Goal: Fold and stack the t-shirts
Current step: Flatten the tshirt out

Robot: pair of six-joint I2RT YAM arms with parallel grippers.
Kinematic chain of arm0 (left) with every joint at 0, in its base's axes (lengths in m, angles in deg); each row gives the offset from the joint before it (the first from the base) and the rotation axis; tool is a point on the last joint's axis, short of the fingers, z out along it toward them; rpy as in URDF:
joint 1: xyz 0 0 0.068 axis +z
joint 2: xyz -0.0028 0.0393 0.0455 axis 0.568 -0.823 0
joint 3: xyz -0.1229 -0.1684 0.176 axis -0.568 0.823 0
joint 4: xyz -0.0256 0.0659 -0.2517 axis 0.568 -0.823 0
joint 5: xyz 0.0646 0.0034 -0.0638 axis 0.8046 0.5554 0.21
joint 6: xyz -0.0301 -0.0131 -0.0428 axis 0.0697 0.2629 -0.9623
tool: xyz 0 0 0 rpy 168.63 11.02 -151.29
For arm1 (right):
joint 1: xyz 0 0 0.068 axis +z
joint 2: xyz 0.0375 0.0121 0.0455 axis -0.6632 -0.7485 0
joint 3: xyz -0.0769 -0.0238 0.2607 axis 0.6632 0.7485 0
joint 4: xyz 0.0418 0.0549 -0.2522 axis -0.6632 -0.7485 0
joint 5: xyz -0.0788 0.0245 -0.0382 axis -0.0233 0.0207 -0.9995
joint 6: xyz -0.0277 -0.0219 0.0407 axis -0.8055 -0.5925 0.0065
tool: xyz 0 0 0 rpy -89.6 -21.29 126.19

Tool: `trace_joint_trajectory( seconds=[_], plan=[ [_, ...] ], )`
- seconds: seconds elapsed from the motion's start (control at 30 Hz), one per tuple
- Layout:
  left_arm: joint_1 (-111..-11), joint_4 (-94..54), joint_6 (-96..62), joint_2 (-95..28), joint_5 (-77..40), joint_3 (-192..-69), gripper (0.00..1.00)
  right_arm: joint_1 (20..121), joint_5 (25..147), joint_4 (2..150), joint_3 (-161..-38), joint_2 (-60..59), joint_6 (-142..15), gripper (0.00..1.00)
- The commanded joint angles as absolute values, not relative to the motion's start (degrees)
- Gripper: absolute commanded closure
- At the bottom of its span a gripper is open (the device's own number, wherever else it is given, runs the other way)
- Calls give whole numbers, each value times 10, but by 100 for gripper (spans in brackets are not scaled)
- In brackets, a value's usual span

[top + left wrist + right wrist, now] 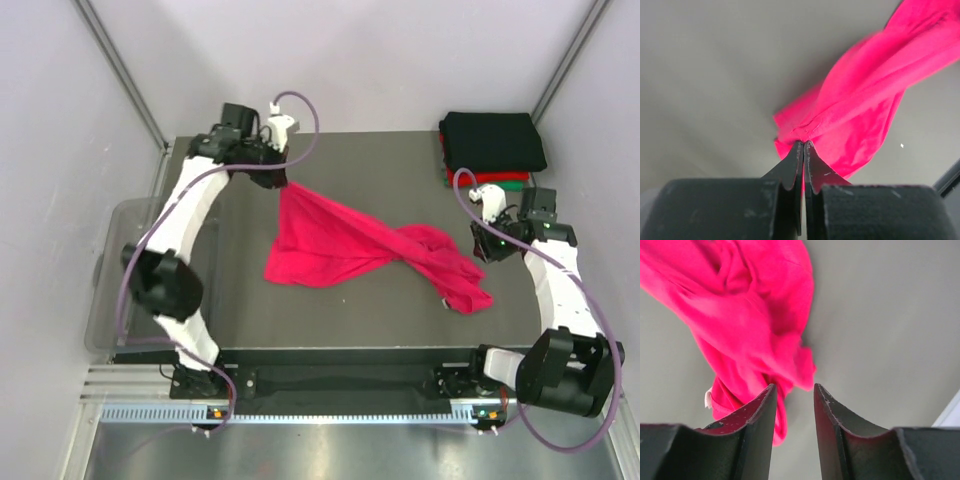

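A magenta-pink t-shirt [360, 245] lies crumpled and twisted across the middle of the dark table [250, 330]. Its far-left corner is lifted, and my left gripper [287, 183] is shut on that corner; the left wrist view shows cloth [865, 95] pinched between the closed jaws [803, 143]. My right gripper [482, 243] hovers by the shirt's right end, open with nothing between its fingers [794, 387]. In the right wrist view the bunched shirt [740, 305] lies just ahead and to the left, with a small white label [708, 399]. Folded black [493, 140], red [478, 179] and green t-shirts are stacked at the back right.
A clear plastic bin [112, 290] stands on the table's left end. White walls close in on both sides and behind. A metal rail [300, 412] runs along the near edge between the two arm bases.
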State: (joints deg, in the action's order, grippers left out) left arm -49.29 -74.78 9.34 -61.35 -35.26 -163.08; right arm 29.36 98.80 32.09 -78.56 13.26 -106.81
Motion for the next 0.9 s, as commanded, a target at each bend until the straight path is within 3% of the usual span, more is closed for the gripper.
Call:
trace_joint_trajectory(
  seconds=[0.0,0.2,0.37,0.87],
  plan=[
    [-491,-723,109,-522,-328,-1578,100,291,1031,321,-802,133,-1084,64],
    [-492,-726,137,-457,-292,-1492,100,294,1095,247,-761,121,-1228,62],
    [-492,-741,130,-443,-298,-1465,100,303,1066,251,-725,121,-1279,62],
    [-492,-723,132,-396,-291,-1386,100,303,1058,377,-770,-21,-1184,61]
  ],
)
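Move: The left hand holds the t-shirt's edge raised; the shirt's near-left corner on the table lies about 12 cm back, 4 cm left and 20 cm below, the clear bin's middle some 29 cm left and 12 cm back. From the open right hand, the shirt's bunched right end is roughly 3 cm left, 4 cm back and 10 cm below; the small white label is 7 cm left and 9 cm back, the folded stack 26 cm ahead and 3 cm right. Left draws its pinched edge about 8 cm back and leftward; open right sinks as far towards the shirt. ##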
